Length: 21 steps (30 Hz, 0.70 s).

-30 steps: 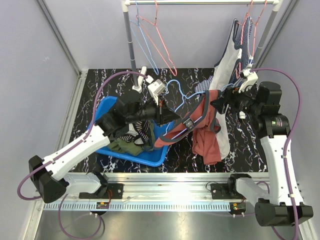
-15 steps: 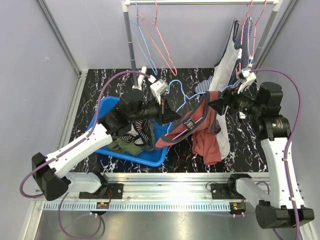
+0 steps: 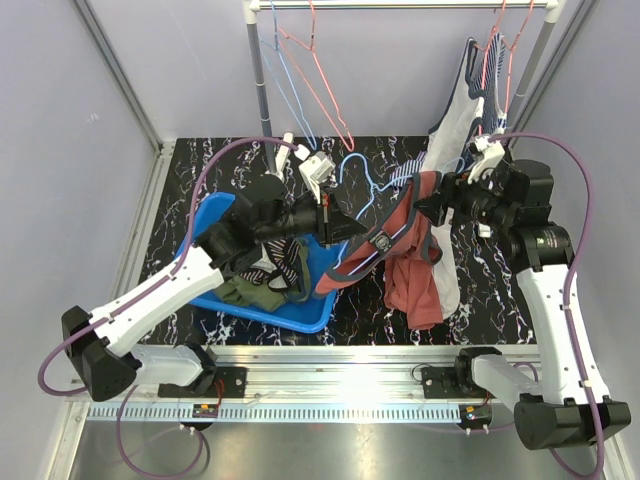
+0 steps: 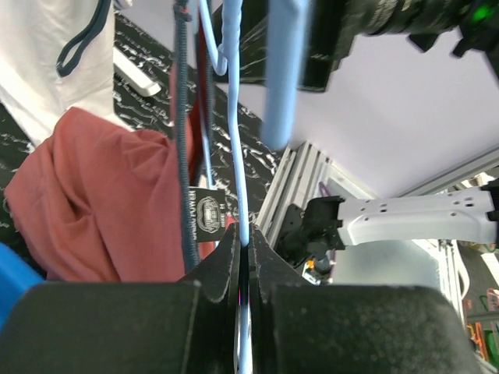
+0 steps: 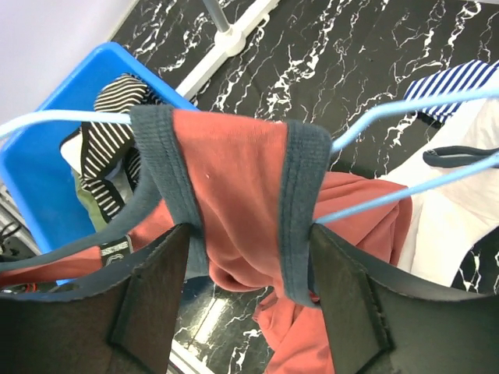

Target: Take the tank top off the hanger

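Observation:
A rust-red tank top (image 3: 410,255) with dark grey trim hangs from a light blue wire hanger (image 3: 362,183) held in the air over the table's middle. My left gripper (image 3: 328,215) is shut on the hanger's wire (image 4: 234,117), which runs straight up between the closed fingers (image 4: 244,245). My right gripper (image 3: 437,205) is at the garment's shoulder. In the right wrist view one strap (image 5: 234,156) lies flat over the hanger (image 5: 405,105), and my open fingers (image 5: 248,234) straddle it, each touching a trimmed edge. The body of the top (image 4: 109,195) sags below.
A blue bin (image 3: 215,215) with several clothes sits at the left under my left arm. The rack pole (image 3: 262,80) stands behind, with empty pink and blue hangers (image 3: 320,90). White and striped garments (image 3: 455,120) hang at the back right, close behind my right gripper.
My right gripper has moved a little left onto the strap and its fingers have narrowed slightly. The left gripper has lifted the hanger a little, still shut on it.

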### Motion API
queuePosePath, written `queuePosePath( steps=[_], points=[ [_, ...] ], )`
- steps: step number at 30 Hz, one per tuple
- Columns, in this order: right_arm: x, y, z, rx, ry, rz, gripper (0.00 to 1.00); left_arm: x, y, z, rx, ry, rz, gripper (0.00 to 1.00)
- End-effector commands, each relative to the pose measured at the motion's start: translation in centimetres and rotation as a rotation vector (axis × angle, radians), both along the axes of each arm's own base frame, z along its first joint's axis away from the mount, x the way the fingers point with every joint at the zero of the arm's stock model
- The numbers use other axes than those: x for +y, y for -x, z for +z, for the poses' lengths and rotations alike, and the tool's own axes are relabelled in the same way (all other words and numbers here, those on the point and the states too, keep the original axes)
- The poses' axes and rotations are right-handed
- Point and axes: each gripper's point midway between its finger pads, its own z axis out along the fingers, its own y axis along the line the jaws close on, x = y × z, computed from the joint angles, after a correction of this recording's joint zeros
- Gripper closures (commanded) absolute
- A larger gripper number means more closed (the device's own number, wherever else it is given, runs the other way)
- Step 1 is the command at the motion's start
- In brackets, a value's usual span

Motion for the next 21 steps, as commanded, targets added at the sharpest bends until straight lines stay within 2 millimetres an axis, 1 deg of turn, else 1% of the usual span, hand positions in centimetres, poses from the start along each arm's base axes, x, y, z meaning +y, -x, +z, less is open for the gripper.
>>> queuePosePath(
  steps=[1, 2, 4, 5, 6, 8, 9, 10, 12, 16, 17, 18, 20, 21],
  points=[
    [-0.1, -1.1, 0.9, -0.056, 0.035, -0.023, 0.32, -0.7, 0.8, 5.6, -0.067, 0.153, -0.045, 1.0],
    [-0.1, -1.3, 0.9, -0.056, 0.038, -0.022, 0.39, -0.8, 0.9, 5.7, -0.065, 0.158, -0.048, 1.0],
    [0.1, -1.4, 1.1, -0.06, 0.035, -0.018, 0.49, -0.9, 0.8, 5.5, -0.062, 0.156, -0.048, 1.0],
    [0.1, -1.3, 1.2, -0.063, 0.034, -0.017, 0.6, -0.9, 0.7, 5.2, -0.06, 0.149, -0.045, 1.0],
    [0.1, -1.3, 1.6, -0.073, 0.033, -0.014, 0.65, -0.9, 0.6, 5.0, -0.063, 0.141, -0.037, 1.0],
    [0.1, -1.2, 1.9, -0.085, 0.037, -0.012, 0.79, -0.8, 0.5, 4.2, -0.056, 0.122, -0.029, 1.0],
    [0.0, -1.2, 2.2, -0.093, 0.037, -0.015, 1.0, -0.6, 0.3, 4.0, -0.066, 0.113, -0.018, 1.0],
    [0.0, -1.1, 2.5, -0.101, 0.038, -0.02, 1.0, -0.5, 0.2, 3.3, -0.053, 0.091, -0.012, 1.0],
    [-0.2, -0.9, 3.2, -0.124, 0.038, -0.027, 1.0, -0.3, -0.1, 2.5, -0.064, 0.064, 0.005, 1.0],
    [-1.1, -0.5, 4.5, -0.16, 0.045, -0.068, 1.0, 0.8, -0.8, 0.0, -0.06, -0.036, 0.053, 1.0],
    [-1.9, -0.6, 5.1, -0.191, 0.075, -0.096, 1.0, 1.2, -0.9, -0.3, -0.062, -0.051, 0.063, 1.0],
    [-2.4, -0.7, 5.4, -0.197, 0.083, -0.116, 1.0, 1.8, -1.5, -0.8, -0.077, -0.077, 0.09, 1.0],
    [-4.3, -1.1, 5.6, -0.204, 0.118, -0.194, 1.0, 3.1, -1.5, -1.2, -0.094, -0.119, 0.114, 1.0],
    [-4.9, -1.1, 5.5, -0.202, 0.131, -0.217, 1.0, 3.8, -1.7, -1.9, -0.091, -0.141, 0.123, 1.0]
  ],
)
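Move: Just ahead of the right hand's open fingers is the tank top's shoulder, about 2 cm farther out, 1 cm left and 1 cm below, still on the blue hanger. The red cloth on the table lies roughly 4 cm back, 5 cm left and 29 cm below that hand, and the white tank top about 6 cm ahead, 4 cm right and 15 cm lower. From the left hand the shoulder is some 8 cm ahead, 14 cm right, nearly level. Easing about 1 cm forward and down, the right hand shuts its fingers on the shoulder cloth, then draws it up and to the right, some 3 cm away from the left hand, turning slightly clockwise. The left hand keeps its pinch on the blue hanger, staying nearly in place before dropping a couple of centimetres with a slight shift forward and left. ##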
